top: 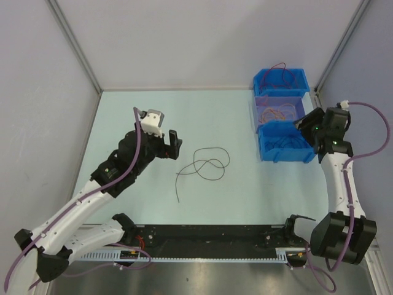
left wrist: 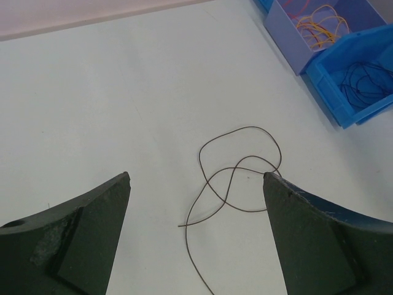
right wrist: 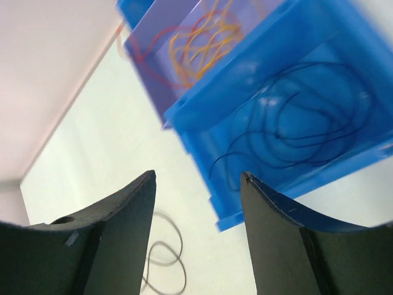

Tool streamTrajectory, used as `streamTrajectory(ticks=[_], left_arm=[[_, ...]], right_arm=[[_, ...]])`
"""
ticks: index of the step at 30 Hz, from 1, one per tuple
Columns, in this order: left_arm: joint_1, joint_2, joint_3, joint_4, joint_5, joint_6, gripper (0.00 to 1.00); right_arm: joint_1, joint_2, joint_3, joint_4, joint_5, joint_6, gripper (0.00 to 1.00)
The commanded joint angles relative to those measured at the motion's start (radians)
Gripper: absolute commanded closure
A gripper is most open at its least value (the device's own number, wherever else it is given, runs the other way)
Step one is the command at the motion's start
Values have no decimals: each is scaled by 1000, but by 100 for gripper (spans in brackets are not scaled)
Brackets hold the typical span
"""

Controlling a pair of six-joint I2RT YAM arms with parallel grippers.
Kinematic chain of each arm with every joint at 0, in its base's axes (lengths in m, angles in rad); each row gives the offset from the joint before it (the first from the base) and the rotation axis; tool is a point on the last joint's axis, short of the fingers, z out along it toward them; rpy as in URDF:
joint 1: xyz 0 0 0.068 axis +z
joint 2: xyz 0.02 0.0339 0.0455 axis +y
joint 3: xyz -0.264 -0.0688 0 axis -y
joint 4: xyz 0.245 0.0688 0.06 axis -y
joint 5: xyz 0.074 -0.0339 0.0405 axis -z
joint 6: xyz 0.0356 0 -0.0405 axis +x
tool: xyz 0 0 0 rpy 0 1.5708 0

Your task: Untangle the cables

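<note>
One thin dark cable lies in loose crossing loops on the pale table, its tail running toward the near edge. My left gripper hovers just left of it, open; in the left wrist view the cable lies between and beyond the empty left gripper. My right gripper is open over the right rim of the near blue bin. In the right wrist view the right gripper holds nothing, and dark cables lie coiled in that bin. The table cable shows blurred below.
Three bins stand in a row at the back right. The far blue bin holds a dark red cable, and the middle purple bin holds orange cables. White walls close in the table on the left, back and right.
</note>
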Motion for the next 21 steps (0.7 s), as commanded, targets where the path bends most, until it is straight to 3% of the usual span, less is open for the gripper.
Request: streamTrajectory(ticks=[1,9,17,21], left_arm=[[8,4,21,-4,4,7,6],[10,53,35,-24,14,2,6],[13,61,33,-26,17,-1,6],[14,69,36,-30,17,-1,6]], right_arm=[[177,-23,44,28,23,-44,38],[446,66,46,39,55,-100,38],[602,291,72,84,-132,-178,40],[713,400,133,65,-124,-225,43]])
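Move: The dark cable lying loosely looped on the table is about 31 cm to my right hand's left, nearly level with it fore and aft, and some 22 cm below. The near blue box is about 8 cm ahead of that hand and 18 cm lower; the purple box is roughly 23 cm ahead and 4 cm left. From my left hand the cable is about 12 cm ahead, 13 cm to the right and 28 cm down. I swing my empty right hand briskly left, about 24 cm, away from the near blue box towards the loops of the dark cable, turning it some 45 degrees counter-clockwise. Halfway over I begin to sink, about 9 cm by the end, tipping the fingers further down and keeping them open. My left hand, also open and empty, eases down a little. ##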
